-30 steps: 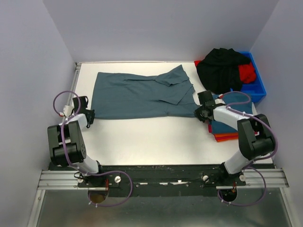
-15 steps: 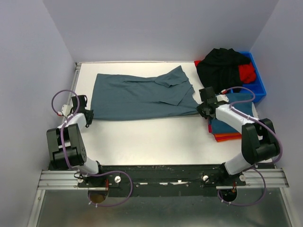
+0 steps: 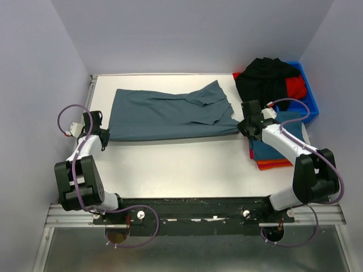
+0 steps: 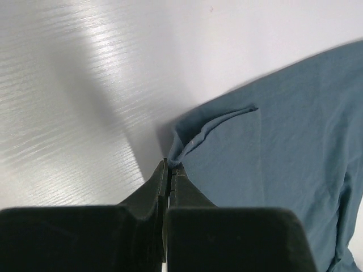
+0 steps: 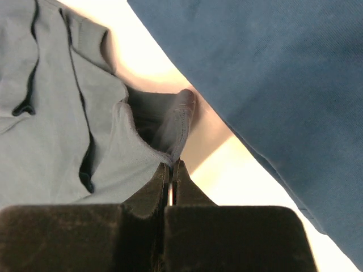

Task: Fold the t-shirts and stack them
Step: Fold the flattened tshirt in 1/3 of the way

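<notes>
A slate teal-blue t-shirt lies spread across the table's back half, one sleeve folded over it at the right. My left gripper is shut on its near left corner; the left wrist view has the cloth pinched at the jaw tips. My right gripper is shut on the near right corner, where the hem bunches at the tips. Beside the right arm sits a folded stack, with a blue shirt on top and orange and red under it.
A blue plastic bin stands at the back right, with a black shirt and a red one heaped in and over it. Grey walls close in the white table on three sides.
The right gripper shut on the shirt's near right corner. Both grippers have risen, lifting the shirt's near edge.
</notes>
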Robot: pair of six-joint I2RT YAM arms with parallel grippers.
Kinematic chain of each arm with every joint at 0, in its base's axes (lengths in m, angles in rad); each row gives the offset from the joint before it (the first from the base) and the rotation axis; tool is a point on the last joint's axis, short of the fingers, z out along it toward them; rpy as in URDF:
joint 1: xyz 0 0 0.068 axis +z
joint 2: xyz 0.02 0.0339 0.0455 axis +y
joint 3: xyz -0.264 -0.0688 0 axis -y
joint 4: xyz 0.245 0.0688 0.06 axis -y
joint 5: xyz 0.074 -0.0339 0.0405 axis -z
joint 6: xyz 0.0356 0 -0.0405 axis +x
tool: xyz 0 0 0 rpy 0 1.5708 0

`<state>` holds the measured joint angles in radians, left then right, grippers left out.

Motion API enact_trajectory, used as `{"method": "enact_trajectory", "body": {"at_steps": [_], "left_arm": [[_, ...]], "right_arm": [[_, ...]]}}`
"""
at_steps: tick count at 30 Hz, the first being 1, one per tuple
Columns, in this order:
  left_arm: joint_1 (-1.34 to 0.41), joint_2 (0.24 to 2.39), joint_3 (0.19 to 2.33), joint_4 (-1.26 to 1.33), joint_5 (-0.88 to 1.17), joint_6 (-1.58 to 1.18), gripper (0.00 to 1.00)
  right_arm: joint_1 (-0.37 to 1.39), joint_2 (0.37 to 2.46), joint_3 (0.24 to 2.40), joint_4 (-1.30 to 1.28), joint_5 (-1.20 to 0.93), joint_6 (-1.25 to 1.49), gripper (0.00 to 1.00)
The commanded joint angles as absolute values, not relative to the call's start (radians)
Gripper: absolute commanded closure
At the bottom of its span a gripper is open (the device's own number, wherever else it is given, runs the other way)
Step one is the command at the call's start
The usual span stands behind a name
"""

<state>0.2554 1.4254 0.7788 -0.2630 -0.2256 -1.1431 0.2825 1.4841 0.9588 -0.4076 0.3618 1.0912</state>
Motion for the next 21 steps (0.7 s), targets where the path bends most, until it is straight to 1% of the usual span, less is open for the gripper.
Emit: {"method": "enact_trajectory", "body": {"at_steps": [1,8,9,10,11,12,13,15,17,18,21], "left_arm": [[0.272,1.414,0.747,-0.288,-0.319,-1.134,1.00],[0.272,1.440,0.735,-0.293,-0.301,-1.118,1.00],[0.272,1.436,0.732,-0.293,-0.301,-1.118,1.00],[0.272,1.430,0.729,-0.291,-0.304,-1.118,1.00],[0.272,1.427,0.724,-0.287,-0.305,-1.118,1.00],[0.272,1.424,0.721,-0.281,-0.307,-1.118,1.00],[0.272,1.420,0.716,-0.279,-0.307,-1.118,1.00],[0.272,1.419,0.719,-0.278,-0.305,-1.117,1.00],[0.272,1.422,0.718,-0.278,-0.302,-1.117,1.00],[0.272,1.424,0.716,-0.272,-0.296,-1.114,1.00],[0.272,1.424,0.716,-0.265,-0.290,-1.111,1.00]], "right_arm": [[0.279,1.491,0.901,-0.434,0.390,1.098,0.99],[0.279,1.557,0.881,-0.428,0.324,1.098,0.99],[0.279,1.560,0.879,-0.425,0.318,1.088,0.96],[0.279,1.565,0.880,-0.423,0.318,1.075,0.87],[0.279,1.566,0.882,-0.431,0.321,1.072,0.73],[0.279,1.565,0.877,-0.425,0.321,1.072,0.65],[0.278,1.565,0.873,-0.416,0.319,1.072,0.61],[0.279,1.563,0.870,-0.400,0.318,1.071,0.61],[0.279,1.569,0.874,-0.391,0.313,1.072,0.57],[0.279,1.575,0.879,-0.388,0.311,1.074,0.54],[0.279,1.588,0.877,-0.354,0.284,1.069,0.53]]}}
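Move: Both hands already pinch the near folded edge of the t-shirt, one end each. The spot of bare table for the right end lies about 3 cm back from the right hand and 7 cm below; the left end's spot is some 2 cm back and 5 cm below its hand. From the right hand, the folded stack sits around 18 cm to the right, level fore and aft, and the black heap roughly 23 cm ahead and 14 cm right. Still pinching the t-shirt's near edge between them, both hands lower it towards the table while drawing it back: the right sinks about 5 cm and comes back some 3 cm, the left a little over 2 cm each way, both wrists tipping slightly further down. Low over the table, the right fingers open about halfway and let go of their corner; the left ones keep their pinch. ##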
